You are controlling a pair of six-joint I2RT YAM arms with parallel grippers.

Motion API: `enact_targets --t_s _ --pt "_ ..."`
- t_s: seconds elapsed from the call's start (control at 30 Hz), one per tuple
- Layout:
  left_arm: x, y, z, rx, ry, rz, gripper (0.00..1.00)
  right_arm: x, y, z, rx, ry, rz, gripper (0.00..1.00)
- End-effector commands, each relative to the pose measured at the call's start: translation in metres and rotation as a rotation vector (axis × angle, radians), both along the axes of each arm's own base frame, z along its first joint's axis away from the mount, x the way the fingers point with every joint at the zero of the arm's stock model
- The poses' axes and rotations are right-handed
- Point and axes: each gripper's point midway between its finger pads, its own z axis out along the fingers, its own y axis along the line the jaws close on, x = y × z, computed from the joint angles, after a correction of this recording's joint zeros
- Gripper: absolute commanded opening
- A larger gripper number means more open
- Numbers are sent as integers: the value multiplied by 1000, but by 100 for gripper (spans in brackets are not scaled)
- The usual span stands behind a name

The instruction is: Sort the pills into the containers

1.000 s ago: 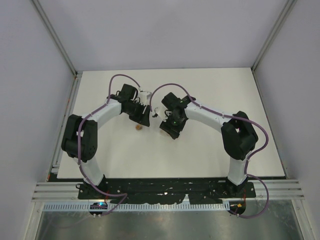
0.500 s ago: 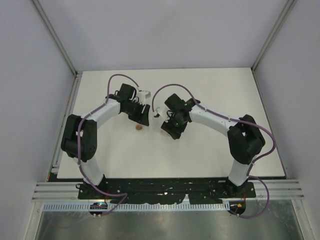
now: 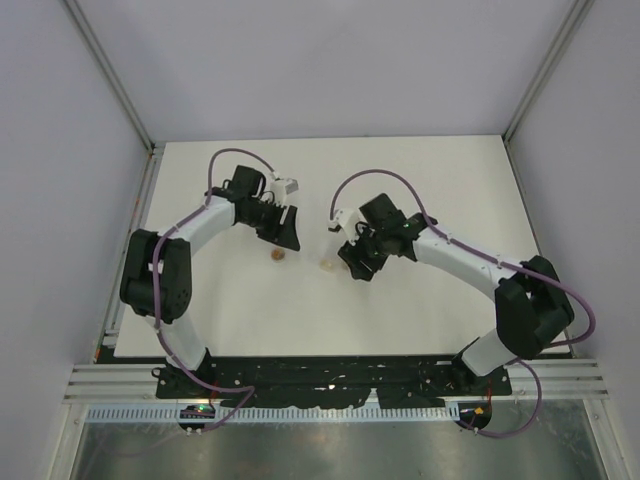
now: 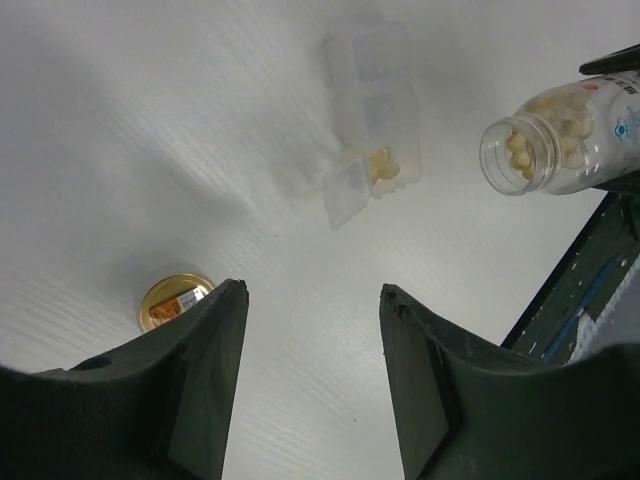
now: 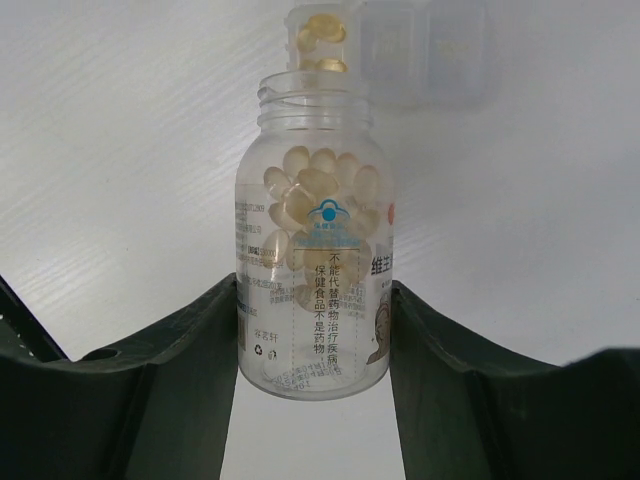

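Observation:
My right gripper (image 5: 312, 290) is shut on a clear pill bottle (image 5: 315, 250), uncapped and partly full of pale yellow pills (image 5: 310, 185). The bottle's mouth points at a clear box of small containers (image 5: 400, 50); one compartment has its flap open and holds a few yellow pills (image 5: 322, 30). The left wrist view shows the same box (image 4: 372, 120), with the bottle (image 4: 560, 135) to its right. My left gripper (image 4: 312, 290) hangs open over bare table with nothing between its fingers. From above, the left gripper (image 3: 285, 232) and right gripper (image 3: 352, 265) stand apart at mid-table.
A gold bottle lid (image 4: 175, 300) lies upside down on the white table (image 3: 420, 310), also visible from above as the lid (image 3: 277, 255) just in front of the left gripper. Grey walls close in the table at back and sides.
The right arm has swung right and toward the near edge, carrying the bottle. The left arm has drawn back slightly to the left. Neither gripper's jaws have changed.

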Motion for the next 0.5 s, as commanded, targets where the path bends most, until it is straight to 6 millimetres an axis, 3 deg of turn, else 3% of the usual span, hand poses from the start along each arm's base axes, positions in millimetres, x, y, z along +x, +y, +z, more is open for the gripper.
enact_targets --t_s 0.0,0.2,0.47 --pt "-7 -15 45 -143 -71 -77 59 16 19 44 237 -129 5 6" --pt "5 -25 88 -207 -88 -27 60 16 27 94 411 -240 35 6" --pt "24 -49 124 -235 -30 61 61 12 34 153 555 -345 58 6"
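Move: The pill box with its open lid lies about 8 cm ahead of the right hand, 6 cm to its left and some 8 cm below; the round bottle cap is about 9 cm ahead and 17 cm left of that hand. For the empty left hand, the bottle in the other grip is some 14 cm right and 6 cm back, near its own height. The box is about 10 cm right and 2 cm ahead, the cap 3 cm ahead and 1 cm left, both on the table. Still gripping the pill bottle, the right hand lifts it roughly 10 cm off from above the box, drifting a little left late on, while the wrist tips the mouth up by nearly 30 degrees. The left hand, half open and empty, climbs about as far and slants right towards the bottle, ending slightly forward; its fingers keep their gap. ##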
